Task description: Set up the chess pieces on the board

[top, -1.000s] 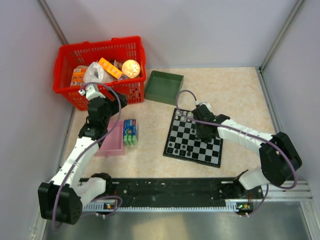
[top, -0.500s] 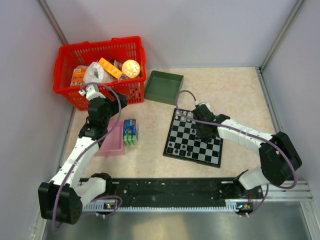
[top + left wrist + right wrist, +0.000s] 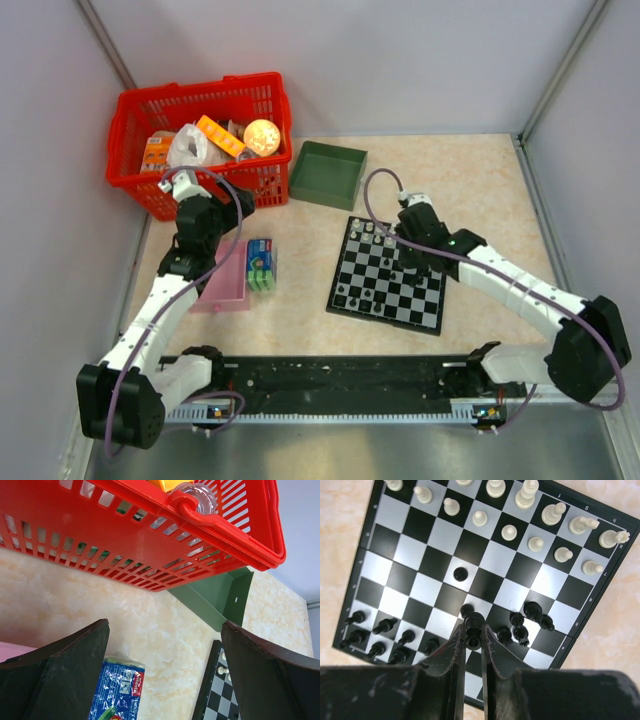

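Observation:
The board [image 3: 395, 291] lies right of centre on the table, also seen from above in the right wrist view [image 3: 420, 587]. White chess pieces [image 3: 509, 531] stand in two rows at its far side. Black chess pieces [image 3: 385, 626] line the near left edge, with a cluster [image 3: 520, 625] near the right and a lone pawn [image 3: 461, 573] mid-board. My right gripper [image 3: 473, 636] [image 3: 413, 260] hangs above the board, shut on a black piece [image 3: 473, 628]. My left gripper [image 3: 165, 670] [image 3: 238, 203] stands wide open, holding nothing, beside the red basket.
A red basket [image 3: 200, 140] of assorted items stands at the back left, with a green tray [image 3: 328, 173] beside it. A pink tray [image 3: 225, 285] and a blue-green packet [image 3: 261, 264] lie left of the board. Grey walls enclose the table.
My right gripper has shut on a black piece, and its arm has swung out to the right. The left arm has not moved.

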Controlling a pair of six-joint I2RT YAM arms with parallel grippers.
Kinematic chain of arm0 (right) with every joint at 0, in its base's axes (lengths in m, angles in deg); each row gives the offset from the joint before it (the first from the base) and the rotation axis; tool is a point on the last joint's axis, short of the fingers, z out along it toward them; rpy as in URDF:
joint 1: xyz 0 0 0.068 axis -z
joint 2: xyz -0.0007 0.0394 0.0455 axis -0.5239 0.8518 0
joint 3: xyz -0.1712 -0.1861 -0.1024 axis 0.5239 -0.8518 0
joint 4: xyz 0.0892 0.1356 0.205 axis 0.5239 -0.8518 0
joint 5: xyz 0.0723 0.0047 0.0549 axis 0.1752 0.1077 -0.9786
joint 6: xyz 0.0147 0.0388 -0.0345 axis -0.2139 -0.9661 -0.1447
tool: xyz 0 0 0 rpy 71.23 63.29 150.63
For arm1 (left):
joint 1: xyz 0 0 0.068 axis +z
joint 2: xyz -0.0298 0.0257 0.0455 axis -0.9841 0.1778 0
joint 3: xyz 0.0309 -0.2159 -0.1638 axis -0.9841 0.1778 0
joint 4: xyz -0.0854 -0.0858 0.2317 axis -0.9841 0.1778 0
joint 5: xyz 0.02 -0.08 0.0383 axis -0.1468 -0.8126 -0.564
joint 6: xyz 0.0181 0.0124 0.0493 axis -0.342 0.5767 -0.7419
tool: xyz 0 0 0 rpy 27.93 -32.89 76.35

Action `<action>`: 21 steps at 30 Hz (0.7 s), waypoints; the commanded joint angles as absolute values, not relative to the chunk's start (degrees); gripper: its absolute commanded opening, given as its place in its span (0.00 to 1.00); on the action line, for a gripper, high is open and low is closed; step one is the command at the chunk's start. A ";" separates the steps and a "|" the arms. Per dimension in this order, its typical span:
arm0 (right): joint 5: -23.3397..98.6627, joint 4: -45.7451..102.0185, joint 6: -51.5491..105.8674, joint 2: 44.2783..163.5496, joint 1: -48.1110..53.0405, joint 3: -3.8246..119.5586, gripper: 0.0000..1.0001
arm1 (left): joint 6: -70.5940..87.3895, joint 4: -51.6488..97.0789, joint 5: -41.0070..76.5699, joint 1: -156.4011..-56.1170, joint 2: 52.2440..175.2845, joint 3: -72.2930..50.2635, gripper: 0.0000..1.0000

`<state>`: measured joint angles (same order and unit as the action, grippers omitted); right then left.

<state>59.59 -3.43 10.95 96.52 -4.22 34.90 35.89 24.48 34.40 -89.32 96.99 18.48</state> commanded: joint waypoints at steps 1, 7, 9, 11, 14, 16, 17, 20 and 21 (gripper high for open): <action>55.51 -5.10 9.72 90.17 -3.74 35.68 0.08 | 36.11 20.95 34.13 -88.99 95.31 19.05 0.99; 52.42 -10.37 6.64 86.82 -5.05 34.18 0.07 | 35.67 21.56 34.56 -88.99 95.14 18.53 0.99; 53.38 -11.52 5.77 86.20 -6.81 33.74 0.07 | 35.66 21.57 35.01 -88.99 94.79 18.44 0.99; 54.26 -12.31 4.45 85.85 -8.74 33.13 0.07 | 35.32 21.65 35.27 -88.99 94.78 18.44 0.99; 55.84 -13.10 1.73 85.85 -12.61 31.72 0.07 | 35.40 21.74 35.27 -88.99 94.87 18.18 0.99; 55.94 -12.84 0.23 85.94 -14.28 30.14 0.07 | 35.49 21.48 35.18 -88.99 95.05 18.09 0.99; 56.11 -12.75 -0.47 85.94 -14.98 29.44 0.07 | 35.49 21.39 35.01 -88.99 94.96 18.18 0.99; 57.34 -12.93 -1.97 86.55 -17.00 27.85 0.07 | 35.75 21.13 34.83 -88.99 95.49 18.09 0.99; 57.43 -12.67 -2.41 86.81 -17.45 27.33 0.07 | 35.75 21.13 34.74 -88.99 95.57 17.91 0.99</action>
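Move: The right hand already holds a black piece clear of the board. The empty near-row square beside the pieces already set up lies about 7 cm back, 3 cm left and 8 cm below it. The last tall black piece in that row stands some 3 cm left of this square and 1 cm farther out. A loose clump of black pieces lies about 5 cm right of the hand and 2 cm ahead. From the left hand, the square is roughly 17 cm back, 29 cm right and 20 cm down. Up and slightly back at first, by about 3 cm, then in a quickening sweep back towards the robot, drifting a little left and sinking again, the right hand carries the held black piece from beside the loose ones towards the near row. It ends about 9 cm farther back, the fingers tipping some 10 degrees more downward and keeping their pinch. ##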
